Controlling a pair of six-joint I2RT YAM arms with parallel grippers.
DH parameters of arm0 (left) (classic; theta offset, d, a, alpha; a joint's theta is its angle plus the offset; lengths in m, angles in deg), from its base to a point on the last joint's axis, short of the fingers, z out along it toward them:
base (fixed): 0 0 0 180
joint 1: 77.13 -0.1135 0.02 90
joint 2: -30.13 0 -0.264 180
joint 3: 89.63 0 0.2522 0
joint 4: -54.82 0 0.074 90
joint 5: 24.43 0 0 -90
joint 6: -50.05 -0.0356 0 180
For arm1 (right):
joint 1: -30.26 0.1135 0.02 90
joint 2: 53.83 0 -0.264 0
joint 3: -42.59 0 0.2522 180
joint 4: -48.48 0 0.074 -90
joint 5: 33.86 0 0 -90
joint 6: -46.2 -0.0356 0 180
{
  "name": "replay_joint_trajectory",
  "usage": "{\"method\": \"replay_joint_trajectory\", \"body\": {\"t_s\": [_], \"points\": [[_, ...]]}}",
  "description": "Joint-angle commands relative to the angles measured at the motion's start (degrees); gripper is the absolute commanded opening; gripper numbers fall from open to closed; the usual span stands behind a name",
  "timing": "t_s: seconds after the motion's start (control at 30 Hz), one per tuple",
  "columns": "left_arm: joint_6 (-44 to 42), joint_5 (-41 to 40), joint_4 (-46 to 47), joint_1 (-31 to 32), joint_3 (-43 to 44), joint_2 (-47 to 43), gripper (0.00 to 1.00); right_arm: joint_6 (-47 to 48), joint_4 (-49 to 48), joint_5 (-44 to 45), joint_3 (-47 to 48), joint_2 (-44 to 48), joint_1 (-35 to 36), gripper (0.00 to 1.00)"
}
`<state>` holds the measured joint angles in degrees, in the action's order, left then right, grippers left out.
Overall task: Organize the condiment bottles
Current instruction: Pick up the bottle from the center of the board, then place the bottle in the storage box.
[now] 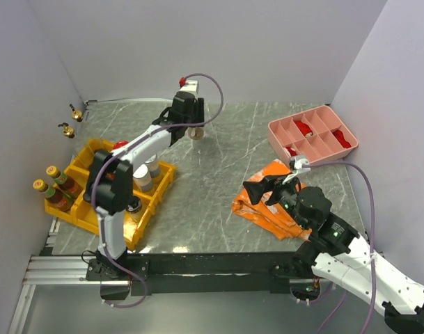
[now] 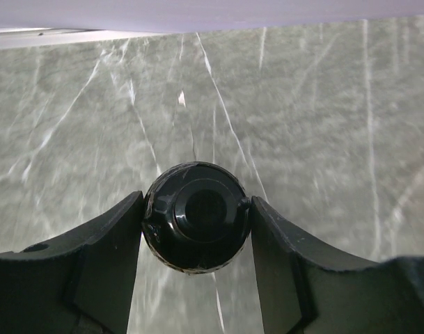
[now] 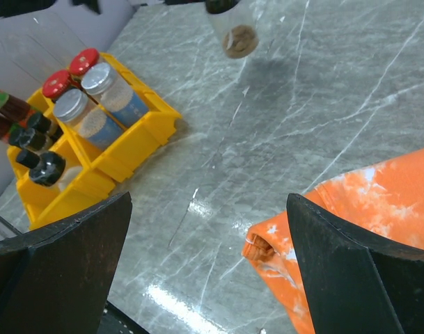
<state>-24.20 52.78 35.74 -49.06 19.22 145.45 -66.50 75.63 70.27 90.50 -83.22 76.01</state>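
Note:
My left gripper (image 2: 195,240) is shut on the black cap (image 2: 195,216) of a small glass condiment bottle (image 3: 234,28), one finger pressed on each side. The bottle hangs under the gripper (image 1: 191,124) at the back middle of the table, slightly above the marble with its shadow beside it. Other condiment bottles stand in the yellow bins (image 1: 145,209): red caps (image 3: 57,82), silver-lidded jars (image 3: 99,78), black caps (image 3: 48,167) and yellow-topped bottles (image 1: 53,171). Two small brass fittings are mounted on the left wall. My right gripper (image 3: 208,202) stands open and empty over the table.
An orange tie-dye cloth (image 1: 267,202) lies under and beside my right gripper. A pink divided tray (image 1: 278,129) with red items sits at the back right. Walls close in the left, back and right sides.

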Motion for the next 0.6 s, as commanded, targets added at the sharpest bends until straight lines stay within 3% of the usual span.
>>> {"method": "replay_joint_trajectory", "body": {"t_s": [0.0, 0.2, 0.47, 0.57], "points": [[2.88, -3.02, 2.25, 3.3, -6.22, -12.82, 0.01, 0.02, 0.15, 0.55, 1.0, 1.96, -0.06, 1.0], [6.13, -9.17, -4.6, 7.34, -13.17, -26.08, 0.01, -0.07, 1.64, -0.16, 1.53, 4.42, -0.05, 1.0], [14.65, -16.54, -25.66, 7.87, -19.85, -44.2, 0.01, -0.42, 3.48, -1.56, 1.36, 7.32, -0.05, 1.0], [17.82, -18.92, -32.88, 7.87, -22.31, -54.73, 0.01, -0.59, 3.14, -2.53, 1.01, 8.12, -0.06, 1.0]]}}
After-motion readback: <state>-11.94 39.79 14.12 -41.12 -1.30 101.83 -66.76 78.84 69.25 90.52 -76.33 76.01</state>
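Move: The left hand already grips the black-capped bottle by its cap, clear of the table; the yellow tray's middle lies about 25 cm back, 24 cm left and 15 cm below. The white-lidded jars in it stand some 17 cm back and 14 cm left of the hand, the other black-capped bottle roughly 30 cm back and 18 cm left. From the right hand the tray is about 8 cm ahead, 42 cm left. Keeping its grip, the left hand swings the bottle back some 19 cm, up 12 and left towards the tray. ##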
